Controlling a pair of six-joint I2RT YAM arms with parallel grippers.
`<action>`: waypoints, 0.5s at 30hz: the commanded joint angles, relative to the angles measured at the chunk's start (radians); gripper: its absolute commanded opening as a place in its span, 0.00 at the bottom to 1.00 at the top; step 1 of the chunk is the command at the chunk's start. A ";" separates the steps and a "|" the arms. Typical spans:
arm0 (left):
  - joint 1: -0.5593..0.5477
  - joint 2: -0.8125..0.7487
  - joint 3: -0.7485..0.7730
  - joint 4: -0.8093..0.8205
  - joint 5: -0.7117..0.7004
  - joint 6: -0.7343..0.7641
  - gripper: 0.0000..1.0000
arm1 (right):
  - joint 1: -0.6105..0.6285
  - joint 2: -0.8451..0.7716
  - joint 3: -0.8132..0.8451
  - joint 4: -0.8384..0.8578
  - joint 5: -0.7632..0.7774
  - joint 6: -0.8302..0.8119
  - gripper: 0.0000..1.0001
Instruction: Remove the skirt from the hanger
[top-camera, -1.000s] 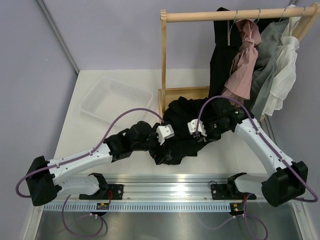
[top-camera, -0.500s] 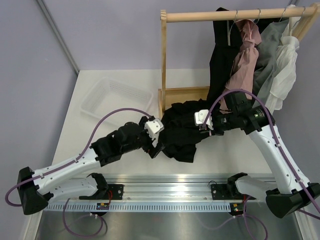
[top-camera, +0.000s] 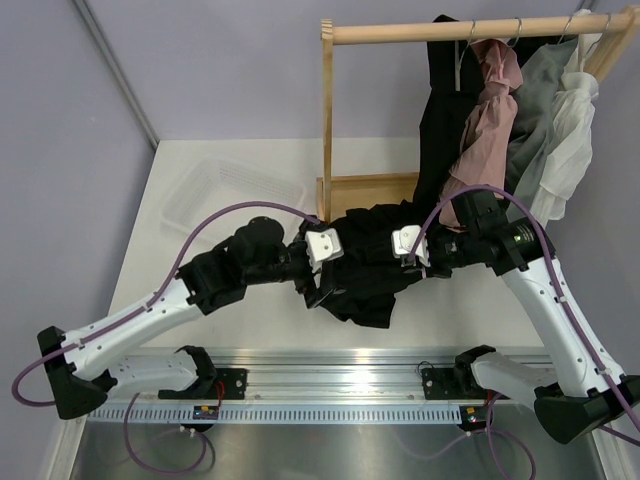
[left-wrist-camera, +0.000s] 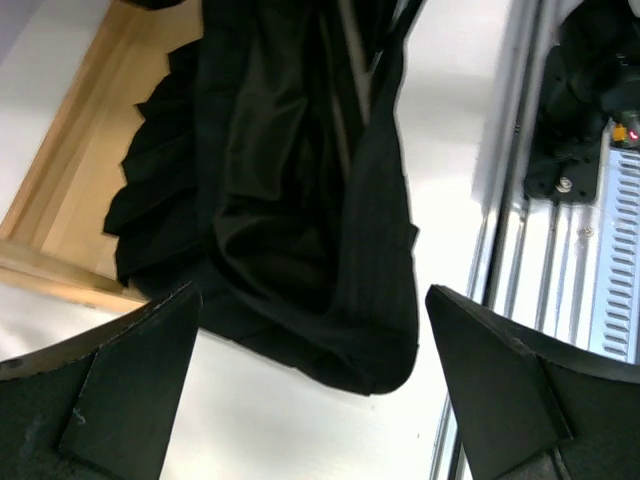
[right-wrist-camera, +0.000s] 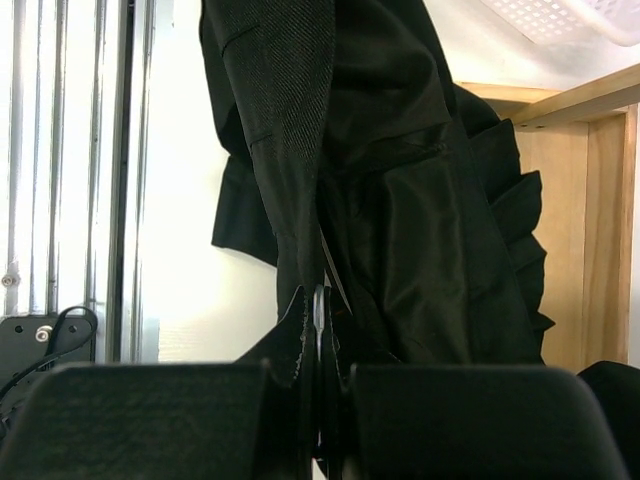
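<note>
The black skirt (top-camera: 365, 275) hangs in loose folds just above the table in front of the rack. In the right wrist view a thin metal part of the hanger (right-wrist-camera: 319, 298) is pinched between the jaws of my right gripper (right-wrist-camera: 320, 312), which is shut on it. The skirt (right-wrist-camera: 400, 200) drapes down past it. A slim grey hanger arm (left-wrist-camera: 352, 60) shows among the folds. My left gripper (left-wrist-camera: 315, 385) is wide open beside the skirt's lower hem (left-wrist-camera: 350, 340) and touches nothing. From above, the left gripper (top-camera: 318, 285) is at the skirt's left edge and the right gripper (top-camera: 400, 262) at its top right.
A white mesh basket (top-camera: 225, 195) lies at the back left. The wooden rack (top-camera: 327, 120) with its base frame (top-camera: 365, 188) stands behind the skirt and bears a black garment (top-camera: 445, 110) and pink (top-camera: 490, 110), grey (top-camera: 535, 125) and white (top-camera: 565, 145) clothes. An aluminium rail (top-camera: 340, 375) runs along the near edge.
The right arm has risen with the hanger, so the skirt now hangs off the table. The left arm has reached further forward beside it, still open.
</note>
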 joint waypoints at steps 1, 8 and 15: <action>0.002 0.072 0.113 -0.090 0.152 0.096 0.99 | 0.009 -0.016 0.006 0.004 0.002 -0.012 0.00; -0.078 0.278 0.268 -0.188 0.128 0.120 0.99 | 0.023 0.015 0.047 -0.007 0.014 0.001 0.00; -0.130 0.379 0.237 -0.188 -0.094 0.122 0.99 | 0.021 0.015 0.084 0.004 0.005 0.050 0.00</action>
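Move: The black skirt hangs from my right hand, its middle about 9 cm to the right of my open left hand, 2 cm ahead and some 8 cm below. The hanger's hook sits in my right fingers, about 16 cm to the left hand's right, 2 cm ahead and slightly lower. The rack's wooden base lies roughly 22 cm ahead of the left hand, 10 cm right and 25 cm below. From my right hand, the skirt's middle is about 7 cm left, level fore and aft, 7 cm down. My left hand, fingers still wide open, swings right about 6 cm towards the skirt, nearly level at first, then drops some 6 cm and eases back 2 cm, bringing the open jaws around the near end of the skirt. The fingertips tip down by nearly 20 degrees and swing a little clockwise. My right hand stays put, still pinching the hanger by its hook. ##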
